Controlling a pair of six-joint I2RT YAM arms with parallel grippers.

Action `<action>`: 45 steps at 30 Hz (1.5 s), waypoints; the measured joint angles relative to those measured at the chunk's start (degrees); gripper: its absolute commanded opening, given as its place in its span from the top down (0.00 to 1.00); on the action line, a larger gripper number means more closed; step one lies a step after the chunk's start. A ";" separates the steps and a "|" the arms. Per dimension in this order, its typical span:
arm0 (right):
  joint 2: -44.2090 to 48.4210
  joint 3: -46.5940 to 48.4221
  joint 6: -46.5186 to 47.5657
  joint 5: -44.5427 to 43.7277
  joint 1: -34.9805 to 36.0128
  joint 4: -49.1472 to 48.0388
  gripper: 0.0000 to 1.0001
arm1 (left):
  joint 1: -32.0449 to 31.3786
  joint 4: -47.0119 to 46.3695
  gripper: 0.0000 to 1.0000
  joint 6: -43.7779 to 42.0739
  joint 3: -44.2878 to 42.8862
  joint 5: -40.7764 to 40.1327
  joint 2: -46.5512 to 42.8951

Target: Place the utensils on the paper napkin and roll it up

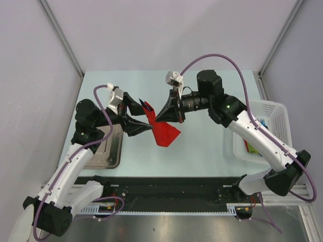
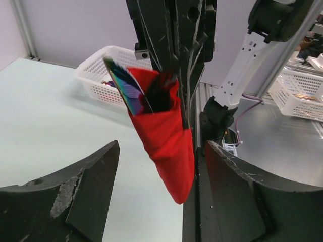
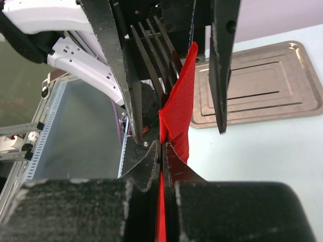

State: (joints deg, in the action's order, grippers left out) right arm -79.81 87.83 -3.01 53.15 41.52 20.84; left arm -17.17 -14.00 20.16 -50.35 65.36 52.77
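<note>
The paper napkin point(image 1: 164, 130) is a red folded bundle hanging above the table, pinched at its upper edge by my right gripper point(image 1: 158, 119), which is shut on it. In the left wrist view the napkin point(image 2: 166, 141) forms a pocket, and dark utensils point(image 2: 159, 94) stick out of its top beside a shiny multicoloured piece point(image 2: 124, 85). Fork tines point(image 3: 154, 45) show beside the red paper point(image 3: 182, 96) in the right wrist view, just past my right gripper point(image 3: 162, 147). My left gripper point(image 2: 161, 201) is open, its fingers point(image 2: 88, 191) standing apart on either side of the napkin's lower tip without touching it.
A metal tray point(image 1: 112, 151) lies on the table's left side under the left arm. A white mesh basket point(image 1: 275, 108) with a few items stands at the right edge. Another white basket point(image 2: 298, 93) sits beyond the table.
</note>
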 measured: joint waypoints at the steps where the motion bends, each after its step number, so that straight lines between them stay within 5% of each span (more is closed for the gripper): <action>1: 0.13 0.00 0.33 -0.39 0.63 0.42 1.00 | -0.66 -0.44 0.29 0.26 0.00 0.02 0.13; 5: 0.76 0.31 2.91 -2.51 3.43 2.16 1.00 | -2.25 -2.82 0.41 1.49 0.00 0.52 0.24; 19: 1.09 2.89 6.54 -6.45 6.14 3.37 1.00 | -5.22 -6.54 0.54 2.62 2.56 2.38 -0.26; 29: 1.11 2.97 7.91 -7.41 7.02 3.78 0.99 | -5.33 -7.82 0.98 4.00 2.67 2.58 -0.33; 30: 1.11 2.97 8.00 -7.54 7.02 3.82 0.93 | -5.33 -7.82 1.00 4.17 2.67 2.62 -0.33; 31: 1.14 2.97 8.02 -7.74 7.02 3.85 0.69 | -5.33 -7.85 1.00 4.31 2.67 2.60 -0.33; 33: 1.22 2.97 7.93 -7.96 6.84 3.93 0.44 | -5.33 -7.82 1.00 4.31 2.71 2.60 -0.33; 36: 1.64 2.97 6.86 -8.15 5.38 4.24 0.26 | -5.16 -7.82 1.00 4.55 3.10 2.56 -0.31; 45: 8.11 -0.37 7.65 -8.35 -4.28 10.62 0.28 | -4.37 -9.79 1.00 6.91 3.32 2.27 2.12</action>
State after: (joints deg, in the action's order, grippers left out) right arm -71.70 87.46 4.64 44.80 37.23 31.46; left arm -21.54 -23.79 27.07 -47.03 67.64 54.89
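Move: The napkin roll is held in the air by my right hand. Its middle lies about 4 cm to the right of my open left hand, 2 cm back and a touch lower. The utensil tips at its open end stand some 6 cm above my left hand, roughly 3 cm ahead and 1 cm to its right. From my right hand, the roll's middle is about 2 cm to the left and 1 cm back. I bring my open left hand back some 3 cm and a little right onto the napkin roll, while my right, still pinching it, draws it back and slightly left. My left fingers pinch it shut; only then does my right open wide, let go and swing about 6 cm right and 4 cm forward. My left keeps its hold and eases slightly forward and down. ##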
